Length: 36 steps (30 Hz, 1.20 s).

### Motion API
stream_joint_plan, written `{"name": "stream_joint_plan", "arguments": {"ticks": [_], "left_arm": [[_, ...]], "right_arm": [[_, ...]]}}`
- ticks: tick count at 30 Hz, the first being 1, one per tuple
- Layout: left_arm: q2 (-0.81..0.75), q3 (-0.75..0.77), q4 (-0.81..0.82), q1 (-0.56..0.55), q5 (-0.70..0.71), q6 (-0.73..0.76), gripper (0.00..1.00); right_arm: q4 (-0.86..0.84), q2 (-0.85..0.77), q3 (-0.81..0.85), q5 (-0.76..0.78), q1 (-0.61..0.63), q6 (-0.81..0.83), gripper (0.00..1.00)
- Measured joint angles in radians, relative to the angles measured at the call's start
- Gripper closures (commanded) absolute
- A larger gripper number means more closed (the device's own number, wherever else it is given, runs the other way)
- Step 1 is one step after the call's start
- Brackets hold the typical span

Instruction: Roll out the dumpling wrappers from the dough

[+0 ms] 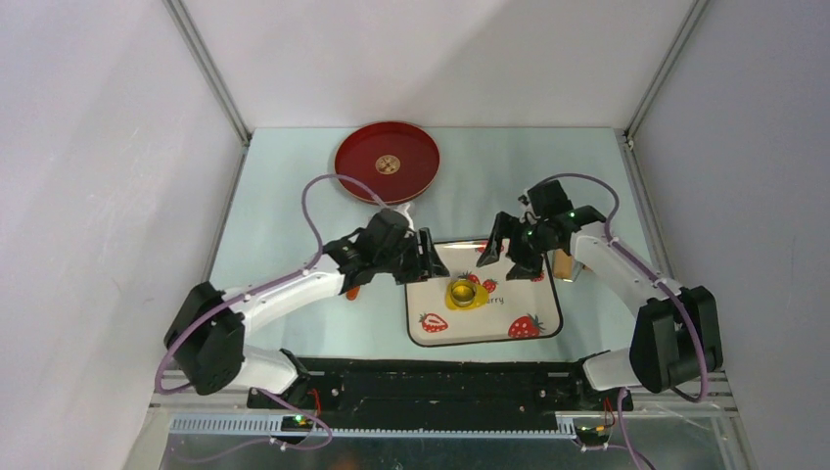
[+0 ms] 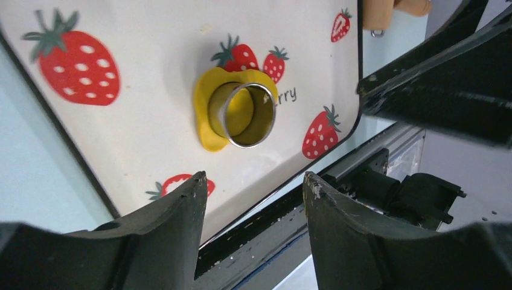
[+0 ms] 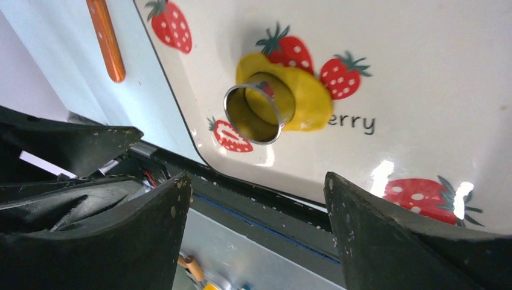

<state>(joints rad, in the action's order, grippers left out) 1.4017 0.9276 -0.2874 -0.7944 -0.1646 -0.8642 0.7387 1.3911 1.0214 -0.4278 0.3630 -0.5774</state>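
The dough (image 1: 460, 302) is a flattened, irregular yellow patch on the strawberry tray (image 1: 529, 294). A metal ring cutter (image 1: 467, 291) stands on it. In the left wrist view the ring cutter (image 2: 250, 115) covers much of the dough (image 2: 205, 121), and my left gripper (image 2: 253, 178) hangs open and empty above the tray's near edge. The right wrist view shows the dough (image 3: 311, 96) and ring cutter (image 3: 256, 115) ahead of my open, empty right gripper (image 3: 256, 178). From above, the left gripper (image 1: 436, 264) and right gripper (image 1: 509, 253) flank the ring without touching it. Dumpling wrappers are out of view.
A red plate (image 1: 387, 162) lies at the back of the table. A wooden roller (image 1: 564, 264) rests by the tray's right edge, under the right arm. An orange-handled tool (image 3: 105, 39) lies left of the tray. The arms' black base rail (image 1: 440, 387) runs along the near edge.
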Motion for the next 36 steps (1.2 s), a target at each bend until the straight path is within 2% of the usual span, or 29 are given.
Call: {"name": "stream_joint_plan", "arguments": {"ticks": [2,3,7,10,15,22,30,36], "left_arm": [[-0.038,-0.052,0.041,0.029,-0.013,-0.02,0.38],[-0.055,-0.09,0.078,0.046,-0.027,-0.037,0.39],[-0.092,-0.264,0.226,0.106,-0.083,-0.117,0.47],[-0.077,-0.327,0.27,0.117,-0.107,-0.148,0.5],[-0.048,-0.344,0.328,0.117,-0.13,-0.159,0.54],[0.023,-0.344,0.369,0.117,-0.136,-0.155,0.64],[0.114,-0.344,0.377,0.116,-0.135,-0.148,0.69],[0.164,-0.335,0.405,0.104,-0.146,-0.148,0.75]], "right_arm": [[-0.002,0.0,-0.009,-0.01,-0.045,0.012,0.3],[-0.006,0.0,-0.019,-0.018,-0.068,0.015,0.32],[-0.018,0.023,-0.082,-0.043,-0.133,0.031,0.34],[-0.038,0.083,-0.119,-0.058,-0.137,0.034,0.35],[-0.09,0.194,-0.156,-0.071,-0.126,0.033,0.4],[-0.153,0.262,-0.153,-0.078,-0.093,0.028,0.5],[-0.157,0.348,-0.059,-0.071,-0.063,0.029,0.52],[-0.158,0.389,-0.006,-0.054,-0.062,0.031,0.62]]}}
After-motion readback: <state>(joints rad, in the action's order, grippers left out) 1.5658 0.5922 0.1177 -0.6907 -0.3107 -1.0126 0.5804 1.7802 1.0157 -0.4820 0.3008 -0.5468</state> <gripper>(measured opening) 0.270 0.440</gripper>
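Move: The yellow dough, with the cutter standing in it, lies on the tray some 5 cm left, 1 cm nearer the base and 11 cm below the right hand; the rolling pin is about 15 cm right and 6 cm ahead. From the left hand, dough and cutter are roughly 6 cm right, 1 cm back and 11 cm below; the tray's left rim is some 6 cm left, 1 cm back and 12 cm below. Both hands part, sink about 10 cm beside the dough, fingers narrowing; the right then goes 4 cm forward. ##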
